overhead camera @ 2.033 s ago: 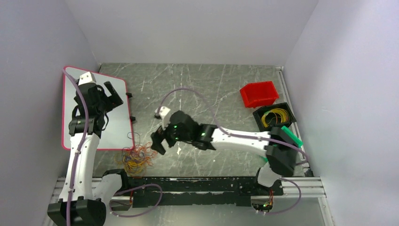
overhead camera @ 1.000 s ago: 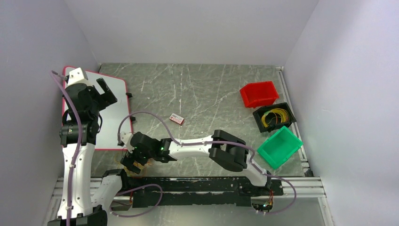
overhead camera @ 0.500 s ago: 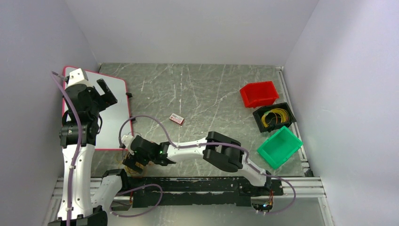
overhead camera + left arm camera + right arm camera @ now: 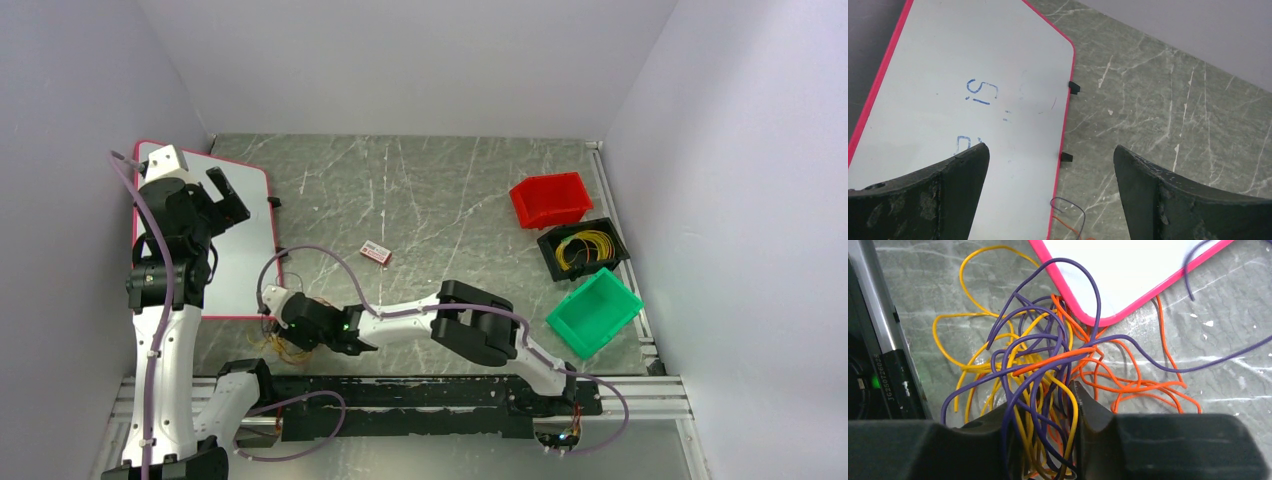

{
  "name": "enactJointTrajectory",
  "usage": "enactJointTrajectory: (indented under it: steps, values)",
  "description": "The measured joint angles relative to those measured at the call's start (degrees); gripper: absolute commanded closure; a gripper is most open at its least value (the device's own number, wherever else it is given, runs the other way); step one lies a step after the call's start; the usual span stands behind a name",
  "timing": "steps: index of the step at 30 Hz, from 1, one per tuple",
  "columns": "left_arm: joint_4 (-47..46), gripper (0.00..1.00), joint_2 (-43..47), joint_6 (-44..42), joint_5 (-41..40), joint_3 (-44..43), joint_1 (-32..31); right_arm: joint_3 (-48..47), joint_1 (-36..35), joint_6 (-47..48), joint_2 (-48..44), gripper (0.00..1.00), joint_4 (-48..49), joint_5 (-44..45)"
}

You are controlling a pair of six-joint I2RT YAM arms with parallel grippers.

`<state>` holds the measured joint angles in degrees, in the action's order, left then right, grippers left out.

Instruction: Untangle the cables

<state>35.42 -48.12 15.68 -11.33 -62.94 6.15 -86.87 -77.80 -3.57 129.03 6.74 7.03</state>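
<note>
The cables (image 4: 1048, 360) are a loose tangle of thin purple, orange and yellow wires on the grey table, at the pink-edged whiteboard's (image 4: 1128, 270) near corner. My right gripper (image 4: 1042, 397) sits low in the tangle, jaws drawn partway in with several strands running through the gap; whether they pinch is unclear. From above, the right gripper (image 4: 290, 335) covers most of the cables (image 4: 278, 346). My left gripper (image 4: 1050, 149) hangs open and empty above the whiteboard's (image 4: 948, 60) right edge, with only an orange and a purple wire end (image 4: 1068, 226) showing below. It is raised at the far left (image 4: 228, 195).
A red bin (image 4: 550, 199), a black bin (image 4: 582, 250) holding coiled yellow wire and a green bin (image 4: 594, 313) stand along the right side. A small red-and-white block (image 4: 376, 252) lies mid-table. The black rail (image 4: 878, 365) borders the tangle on the near side.
The right arm swung from mid-table to the tangle at the near left and lowered into it. Its jaws have narrowed around the strands in the last half second. The left arm rose a little.
</note>
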Motion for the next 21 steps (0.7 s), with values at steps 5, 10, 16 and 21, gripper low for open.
enactJointTrajectory:
  steps: [5,10,16,21]
  values:
    - [-0.04,0.01,-0.11,0.22,0.0,0.0,0.0,2.08,0.0,0.68,-1.73,0.94,-0.52,-1.16]
    - [-0.02,0.02,-0.02,0.2,0.0,0.0,0.0,6.14,0.0,1.11,-6.56,1.0,-2.71,-3.63]
    - [-0.04,0.05,1.01,0.48,-1.14,0.17,0.0,9.68,0.13,0.98,-16.31,1.0,-3.96,-2.86]
    - [-0.72,0.06,2.03,0.79,-1.18,0.57,0.0,14.21,1.88,-0.52,-27.52,1.0,-3.54,-0.33]
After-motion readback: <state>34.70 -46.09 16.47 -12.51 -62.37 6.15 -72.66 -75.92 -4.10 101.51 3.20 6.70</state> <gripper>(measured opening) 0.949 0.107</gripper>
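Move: The cable tangle lies between the right hand's half-shut fingers, its middle about 1 cm to the left and level with them. The whiteboard's near corner is some 4 cm ahead and 3 cm left of that hand, and the matchbox about 17 cm ahead and 16 cm right. From the waiting left hand the tangle lies roughly 14 cm back, 15 cm right and 29 cm below. The right fingers pinch the tangle shut, then lift it about 14 cm while drawing some 7 cm right. ##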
